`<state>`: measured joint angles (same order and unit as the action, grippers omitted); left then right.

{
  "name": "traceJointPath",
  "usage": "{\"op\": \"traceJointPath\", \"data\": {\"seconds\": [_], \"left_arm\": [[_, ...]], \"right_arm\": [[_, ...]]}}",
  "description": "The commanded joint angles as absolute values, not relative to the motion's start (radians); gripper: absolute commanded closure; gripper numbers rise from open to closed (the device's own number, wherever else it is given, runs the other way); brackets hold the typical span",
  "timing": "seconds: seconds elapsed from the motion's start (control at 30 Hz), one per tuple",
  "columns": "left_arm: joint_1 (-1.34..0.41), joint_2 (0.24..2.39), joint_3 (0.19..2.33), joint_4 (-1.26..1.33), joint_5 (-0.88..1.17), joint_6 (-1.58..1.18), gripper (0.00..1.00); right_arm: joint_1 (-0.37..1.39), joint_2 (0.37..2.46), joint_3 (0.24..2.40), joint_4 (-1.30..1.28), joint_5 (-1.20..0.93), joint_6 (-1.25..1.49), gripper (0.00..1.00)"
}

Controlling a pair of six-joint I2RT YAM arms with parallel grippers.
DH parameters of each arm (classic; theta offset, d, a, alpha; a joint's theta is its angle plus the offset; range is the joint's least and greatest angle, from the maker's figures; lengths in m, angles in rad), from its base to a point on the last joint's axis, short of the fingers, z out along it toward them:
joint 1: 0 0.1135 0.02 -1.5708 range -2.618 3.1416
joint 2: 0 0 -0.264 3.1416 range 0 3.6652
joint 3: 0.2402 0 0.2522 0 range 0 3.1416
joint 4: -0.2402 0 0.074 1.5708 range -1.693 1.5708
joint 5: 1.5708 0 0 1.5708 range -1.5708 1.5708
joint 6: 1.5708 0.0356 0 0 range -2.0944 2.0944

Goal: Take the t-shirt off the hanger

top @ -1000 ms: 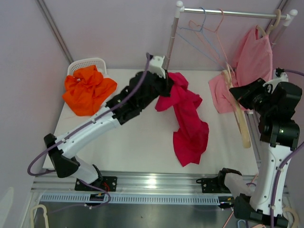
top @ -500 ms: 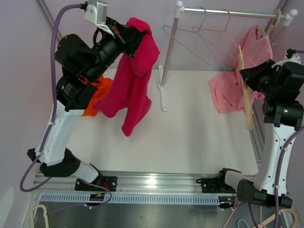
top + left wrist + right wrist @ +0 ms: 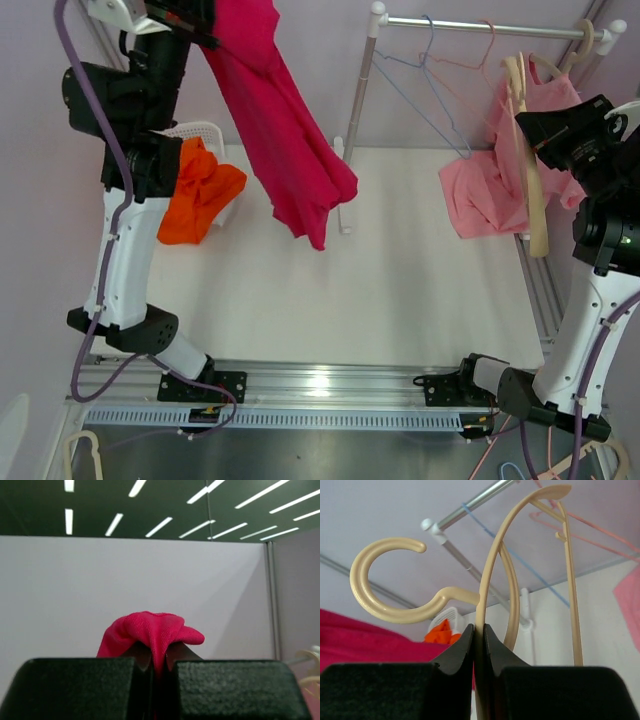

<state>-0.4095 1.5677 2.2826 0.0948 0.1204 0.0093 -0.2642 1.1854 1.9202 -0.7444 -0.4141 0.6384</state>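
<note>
The magenta t-shirt (image 3: pixel 285 130) hangs free in the air at the upper left, clear of the hanger. My left gripper (image 3: pixel 200 18) is shut on a fold of the t-shirt (image 3: pixel 150 632) and holds it high; the jaws (image 3: pixel 159 655) pinch the cloth between them. My right gripper (image 3: pixel 522 125) is shut on the bare cream hanger (image 3: pixel 535 190), held upright at the far right by the rack. In the right wrist view the hanger (image 3: pixel 492 565) rises from between the closed jaws of the gripper (image 3: pixel 478 630), hook to the left.
A clothes rack rail (image 3: pixel 480 27) crosses the back right, with a blue wire hanger (image 3: pixel 415 95) and a pink wire hanger (image 3: pixel 470 60). Pink garments (image 3: pixel 485 195) hang by the right arm. A white basket (image 3: pixel 195 132) holds an orange garment (image 3: pixel 195 195) at the back left.
My left arm has swung up and to the left, lifting the magenta t-shirt off the table. My right arm has raised the cream hanger upright.
</note>
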Motion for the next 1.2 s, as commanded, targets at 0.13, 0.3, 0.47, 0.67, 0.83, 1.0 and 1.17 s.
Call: {"op": "traceJointPath", "data": {"seconds": [0.13,0.3,0.47,0.67,0.83,1.0,1.17], "left_arm": [[-0.246,1.612,2.384,0.334,0.14,0.009,0.99],[-0.046,1.676,2.404,0.354,0.193,-0.219,0.99],[0.107,1.732,2.405,0.368,0.199,-0.296,0.99],[0.264,1.88,2.535,0.394,0.224,-0.425,0.99],[0.333,1.98,2.562,0.405,0.297,-0.552,0.99],[0.319,2.034,2.447,0.46,0.351,-0.588,0.99],[0.21,2.023,2.274,0.489,0.263,-0.515,0.99]], "right_arm": [[-0.275,1.227,2.008,-0.709,-0.467,0.69,1.0],[-0.276,1.308,2.063,-0.732,-0.474,0.669,1.0],[-0.276,1.366,1.999,-0.611,-0.504,0.712,1.0],[-0.209,1.488,2.011,-0.462,-0.577,0.818,1.0],[-0.175,1.555,2.011,-0.324,-0.721,0.966,1.0],[-0.215,1.523,1.928,-0.197,-0.776,1.06,1.0],[-0.218,1.511,2.011,-0.391,-0.623,0.873,1.0]]}}
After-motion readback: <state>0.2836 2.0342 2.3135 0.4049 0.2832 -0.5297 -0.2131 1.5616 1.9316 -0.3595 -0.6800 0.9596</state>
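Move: The basket that the left hand is taking the crimson t-shirt to lies about 28 cm ahead, 28 cm to its left and nearly 70 cm below; the orange t-shirt heaped in it lies some 25 cm ahead and 24 cm left. The rail that the right hand carries the wooden hanger to is roughly 25 cm ahead, its middle 3 cm right and 10 cm above; the blue hanger's hook is about 10 cm left of the hand there, and the pink t-shirt hangs 20 cm ahead, 10 cm right, 30 cm below. Still pinching the crimson t-shirt, the left hand swings it left and slightly up, then forward and down towards the basket, ending about 25 cm left, 23 cm forward and 14 cm lower. Meanwhile the right hand keeps its hold on the empty wooden hanger and carries it some 13 cm forward towards the rail, drifting a little left and down, the wrist rolling its left side up and turning counter-clockwise. ##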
